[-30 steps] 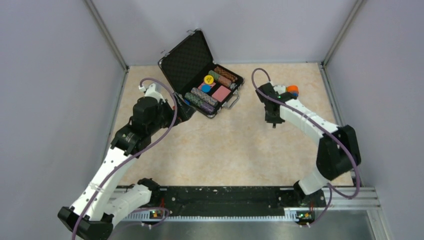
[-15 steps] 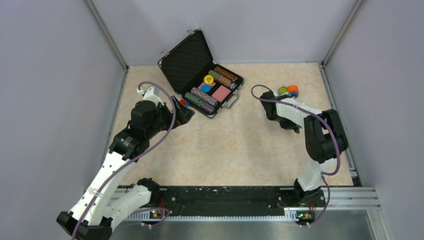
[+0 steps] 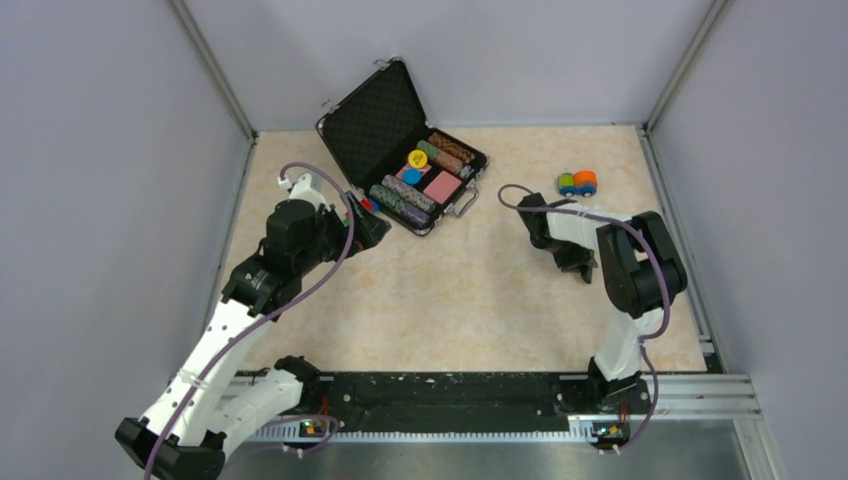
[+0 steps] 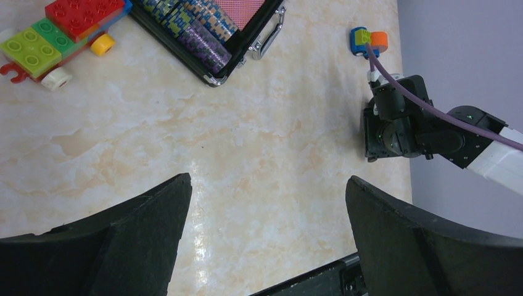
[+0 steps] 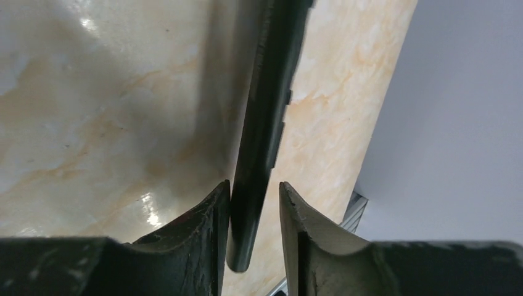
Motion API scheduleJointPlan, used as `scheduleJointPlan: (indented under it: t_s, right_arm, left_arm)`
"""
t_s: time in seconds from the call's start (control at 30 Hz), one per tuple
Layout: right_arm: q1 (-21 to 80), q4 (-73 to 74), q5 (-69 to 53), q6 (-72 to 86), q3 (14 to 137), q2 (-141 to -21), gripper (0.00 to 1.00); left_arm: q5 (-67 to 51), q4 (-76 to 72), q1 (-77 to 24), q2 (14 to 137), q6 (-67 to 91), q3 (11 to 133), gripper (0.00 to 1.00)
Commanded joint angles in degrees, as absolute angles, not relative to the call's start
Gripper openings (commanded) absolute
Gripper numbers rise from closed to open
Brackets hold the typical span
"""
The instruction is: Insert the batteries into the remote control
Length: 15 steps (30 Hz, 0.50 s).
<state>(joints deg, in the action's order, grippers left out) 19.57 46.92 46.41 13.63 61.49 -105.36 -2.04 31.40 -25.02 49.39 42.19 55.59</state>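
Observation:
The remote control (image 5: 265, 123) is a slim black bar standing on edge on the marble tabletop, seen only in the right wrist view. My right gripper (image 5: 254, 186) straddles its near end: the left finger touches it, and a clear gap separates it from the right finger, so the jaws are open. In the top view the right gripper (image 3: 573, 260) is low over the table at right of centre and hides the remote. My left gripper (image 4: 268, 203) hangs wide open with nothing between its fingers, left of the chip case. The batteries are out of view.
An open black case (image 3: 372, 125) of poker chips stands at the back centre. A small green and orange toy (image 3: 577, 183) lies at the back right. A toy car of red, green and blue bricks (image 4: 55, 31) sits beside the case. Grey walls enclose three sides.
The right arm folded back and swung its gripper lower and nearer, uncovering the small toy. Its jaws have loosened around the remote. The left arm barely moved.

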Motion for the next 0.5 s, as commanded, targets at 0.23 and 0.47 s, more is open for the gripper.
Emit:
scheduleJointPlan:
  t_s: [0.23,0.47]
  right_arm:
    - [19.6,47.3,30.2,15.7,64.4,-96.0,0.71]
    - [19.7,54.0,25.4,23.8,68.6,-77.1,0.99]
  left_arm:
    - [4.7,39.5,-24.7,46.3,41.8,58.9,0.99]
    - [9.6,50.2,-24.8,37.8,41.2,61.9,0.99]
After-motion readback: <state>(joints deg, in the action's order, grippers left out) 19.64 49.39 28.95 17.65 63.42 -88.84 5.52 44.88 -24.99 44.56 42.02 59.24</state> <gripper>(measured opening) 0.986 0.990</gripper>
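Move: The right hand is low at the table with the remote control standing tilted between its part-open fingers. The remote's middle is about 4 cm ahead of the hand, level sideways and some 2 cm lower. The toy truck sits about 25 cm straight ahead, and the open chip case some 26 cm ahead and 42 cm left, both near table height. From the raised left hand, the remote is roughly 8 cm ahead, 52 cm right and 25 cm below. The right hand spreads its fingers from part-open to fully wide, letting go of the remote control on the table, and after a very slight dip backs off left and up by about 5 cm each way, rolling some 25 degrees so the fingers point more steeply down. Meanwhile the empty left hand, jaws still wide, draws off about 5 cm to the left and back, away from the remote and the chip case, turning slightly counter-clockwise. ##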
